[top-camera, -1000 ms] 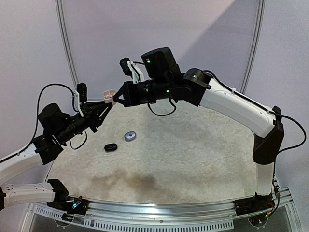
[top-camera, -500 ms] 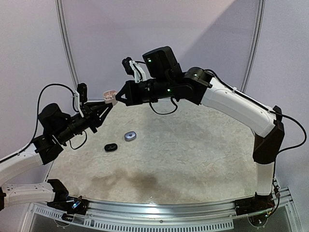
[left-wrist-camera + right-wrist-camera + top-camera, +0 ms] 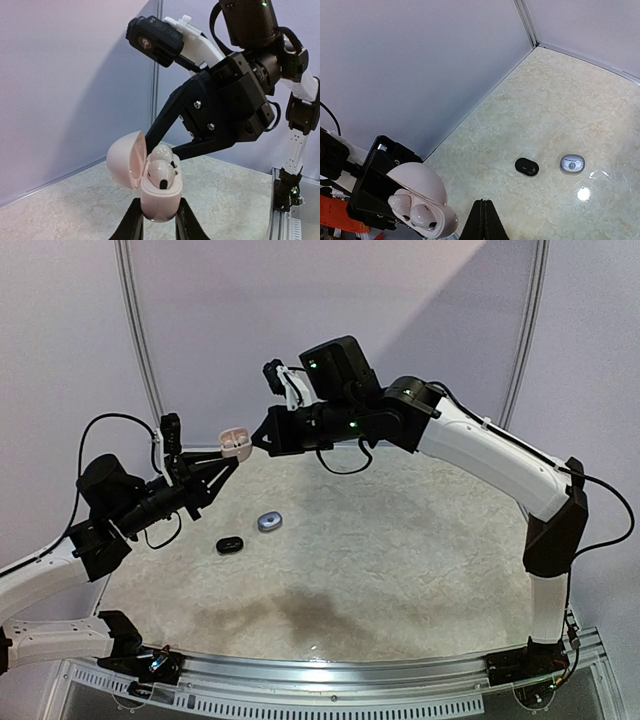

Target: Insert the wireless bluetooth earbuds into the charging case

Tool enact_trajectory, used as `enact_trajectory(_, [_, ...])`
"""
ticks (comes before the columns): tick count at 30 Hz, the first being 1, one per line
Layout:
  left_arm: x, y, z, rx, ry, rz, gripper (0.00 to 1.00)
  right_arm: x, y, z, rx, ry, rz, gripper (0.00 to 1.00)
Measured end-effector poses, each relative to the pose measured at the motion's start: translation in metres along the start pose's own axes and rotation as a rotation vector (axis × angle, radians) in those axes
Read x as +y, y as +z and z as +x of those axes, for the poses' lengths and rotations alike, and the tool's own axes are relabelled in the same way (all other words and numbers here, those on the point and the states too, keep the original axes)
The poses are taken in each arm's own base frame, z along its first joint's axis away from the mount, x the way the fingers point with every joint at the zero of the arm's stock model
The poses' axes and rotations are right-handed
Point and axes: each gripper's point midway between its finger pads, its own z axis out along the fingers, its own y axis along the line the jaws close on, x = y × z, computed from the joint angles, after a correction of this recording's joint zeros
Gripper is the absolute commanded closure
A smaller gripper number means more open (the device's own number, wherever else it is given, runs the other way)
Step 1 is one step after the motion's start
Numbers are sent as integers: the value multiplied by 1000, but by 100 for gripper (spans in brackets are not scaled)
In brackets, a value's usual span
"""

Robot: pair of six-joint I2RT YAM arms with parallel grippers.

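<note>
A pale pink charging case (image 3: 160,192) is held up in the air with my left gripper (image 3: 159,215) shut on its base, lid hinged open to the left. Two glossy white earbuds (image 3: 161,172) sit side by side in its wells, also seen as earbuds (image 3: 424,216) in the right wrist view. In the top view the case (image 3: 237,441) hangs above the table's far left part. My right gripper (image 3: 262,440) is shut with nothing in it, its tip a short way right of the case and not touching it. In its own view the right gripper (image 3: 482,220) points down at the table.
A shut black case (image 3: 230,545) and a shut silvery grey case (image 3: 270,522) lie on the marbled table (image 3: 400,560), below the raised grippers. The back wall and its corner post (image 3: 140,330) stand well away behind both grippers.
My right gripper has drawn back to the right, away from the case that it was touching. The left gripper has shifted the case slightly right.
</note>
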Motion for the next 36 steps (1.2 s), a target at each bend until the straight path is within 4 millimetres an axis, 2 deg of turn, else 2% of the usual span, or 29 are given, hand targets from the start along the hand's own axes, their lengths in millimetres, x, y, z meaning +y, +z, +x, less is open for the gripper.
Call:
enact_trajectory(4, [-6,0,2,5,27,32,100,-10,-3,5,22,-6,49,100])
enact_trajectory(8, [-27,-4,13,30,134,163,100,-13,-13,3,26,-27,62,100])
enact_trajectory(11, [-43,-8,24,53,252,262,100,-3,-18,0,26,-47,18,100])
enact_trajectory(13, [-45,-9,29,63,312,282,100,8,-18,2,33,-64,-32,100])
enact_trajectory(20, [-36,-5,26,70,342,231,100,41,-20,18,89,-110,-173,100])
enact_trajectory(29, [-25,0,35,103,332,183,100,44,-20,23,111,-115,-196,100])
enact_trajectory(36, [-15,5,36,120,308,132,100,48,-18,67,244,-111,-190,100])
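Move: The pink charging case, lid open and both earbuds in, stands in my left fingers, its middle about 2 cm above their pinch point and 1 cm ahead and to the right. From my shut right fingertips it lies roughly 4 cm left and 2 cm back, about level. Some 35 cm below those tips, the black case lies 11 cm left and about level fore and aft, the purple case 2 cm left and 4 cm ahead. I bring my right hand, fingers kept shut, back about 8 cm past the open case from its far side to its near side, first dipping a little to the right, then sinking at the end and turning some 20 degrees counter-clockwise. Keeping its pinch on the case, my left hand draws back about 4 cm and down while rolling roughly 20 degrees, then comes forward again about 3 cm, ending lower and slightly right. ##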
